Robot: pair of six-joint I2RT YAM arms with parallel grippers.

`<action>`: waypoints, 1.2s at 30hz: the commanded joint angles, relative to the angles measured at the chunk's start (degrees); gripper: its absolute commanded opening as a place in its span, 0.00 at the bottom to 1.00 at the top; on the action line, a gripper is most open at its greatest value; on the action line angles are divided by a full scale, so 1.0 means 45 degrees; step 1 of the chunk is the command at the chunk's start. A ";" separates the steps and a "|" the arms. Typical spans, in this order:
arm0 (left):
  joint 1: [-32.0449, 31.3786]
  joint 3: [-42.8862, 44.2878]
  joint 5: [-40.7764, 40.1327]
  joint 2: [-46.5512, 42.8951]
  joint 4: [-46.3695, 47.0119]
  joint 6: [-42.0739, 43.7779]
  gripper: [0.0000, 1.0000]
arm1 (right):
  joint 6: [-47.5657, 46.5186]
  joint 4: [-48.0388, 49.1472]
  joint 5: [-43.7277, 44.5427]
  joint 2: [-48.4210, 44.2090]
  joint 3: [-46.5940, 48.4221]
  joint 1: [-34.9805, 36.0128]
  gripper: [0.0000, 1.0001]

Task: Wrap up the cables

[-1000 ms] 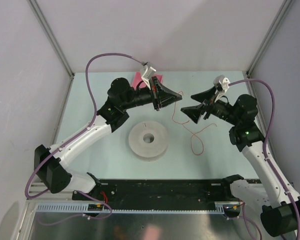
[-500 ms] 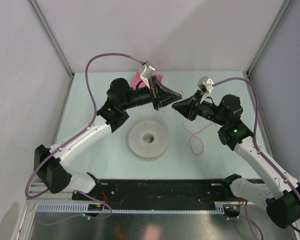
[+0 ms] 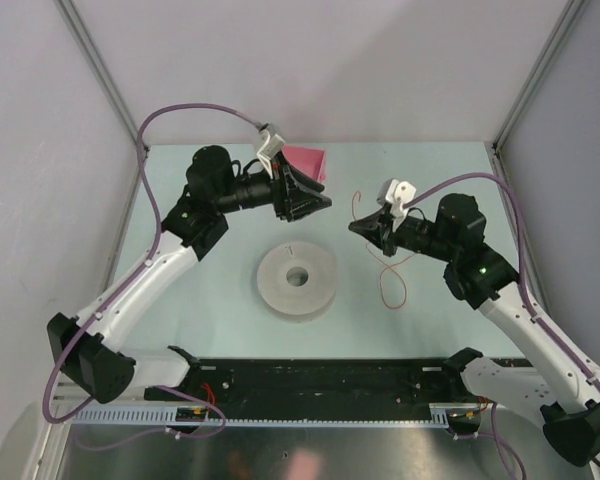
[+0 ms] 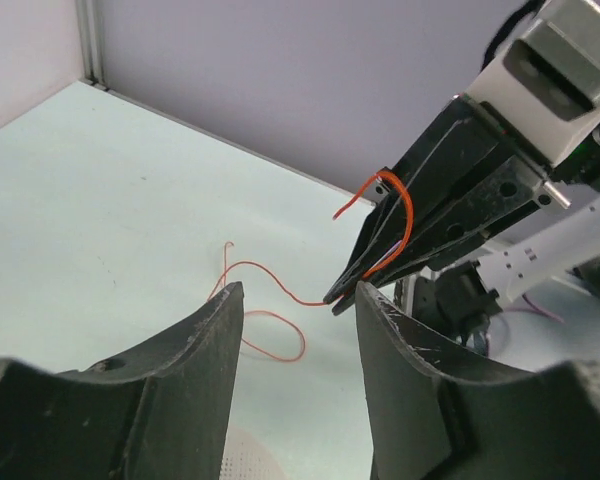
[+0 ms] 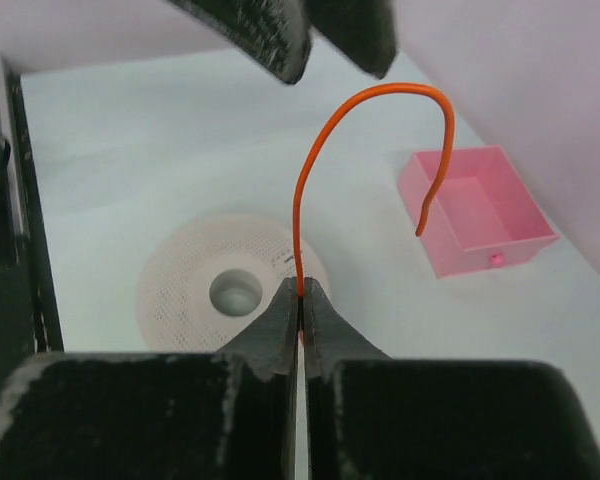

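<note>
The cable [image 3: 381,288] is a hair-thin orange wire lying in loose loops on the table right of centre. My right gripper [image 3: 353,227] is shut on it near one end, and in the right wrist view the wire [image 5: 370,93] arches up out of the pinched fingertips of that gripper [image 5: 300,295] with its free end curling down. My left gripper [image 3: 323,201] stands open just left of it, nothing between its fingers. The left wrist view shows this open gripper [image 4: 298,310] facing the right gripper's shut tip [image 4: 342,296], with the wire [image 4: 270,275] trailing down to the table.
A white perforated spool [image 3: 297,279] with a central hole lies flat mid-table, below both grippers. A pink open box [image 3: 307,160] sits at the back by the left arm's wrist. Thick purple hoses [image 3: 155,205] arc over each arm.
The right gripper swung in and shut on the wire. The left gripper opened, let the wire go and drew back to the left.
</note>
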 commanded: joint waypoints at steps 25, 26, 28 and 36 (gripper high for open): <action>-0.1148 0.1164 0.0772 0.0315 -0.4607 0.1160 0.35 | -0.5880 -0.3399 0.3822 0.0300 0.0786 0.3050 0.00; -0.1175 0.1166 0.0815 0.0327 -0.4642 0.1198 0.31 | -0.5879 -0.3389 0.3821 0.0313 0.0781 0.3063 0.00; -0.1196 0.1167 0.0916 0.0346 -0.4669 0.1285 0.19 | -0.5918 -0.3402 0.3807 0.0292 0.0783 0.3087 0.00; -0.1237 0.0641 0.1172 0.0132 -0.4806 0.1227 0.00 | -0.5569 -0.3049 0.4337 0.0135 0.0767 0.3070 0.45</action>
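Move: Off to the left hand's right, about 4 cm away and 3 cm lower, is the cable's bent free end. It sticks up from the shut right fingers, some 3 cm left of that hand and 2 cm above it. The white disc lies on the table about 36 cm below the left hand and 4 cm to its left, neither ahead nor back. The pink bin stands some 28 cm ahead of the left hand and 5 cm left, far below. Sinking about 6 cm and tipping its fingers some 25 degrees downward, the right hand still holds the cable. The left hand draws back about 5 cm with open fingers, then goes down 5–6 cm to the cable's free end, tilting its fingers down a little, and shuts on it just beyond the right fingertips. Only after that do the right fingers begin to open. ##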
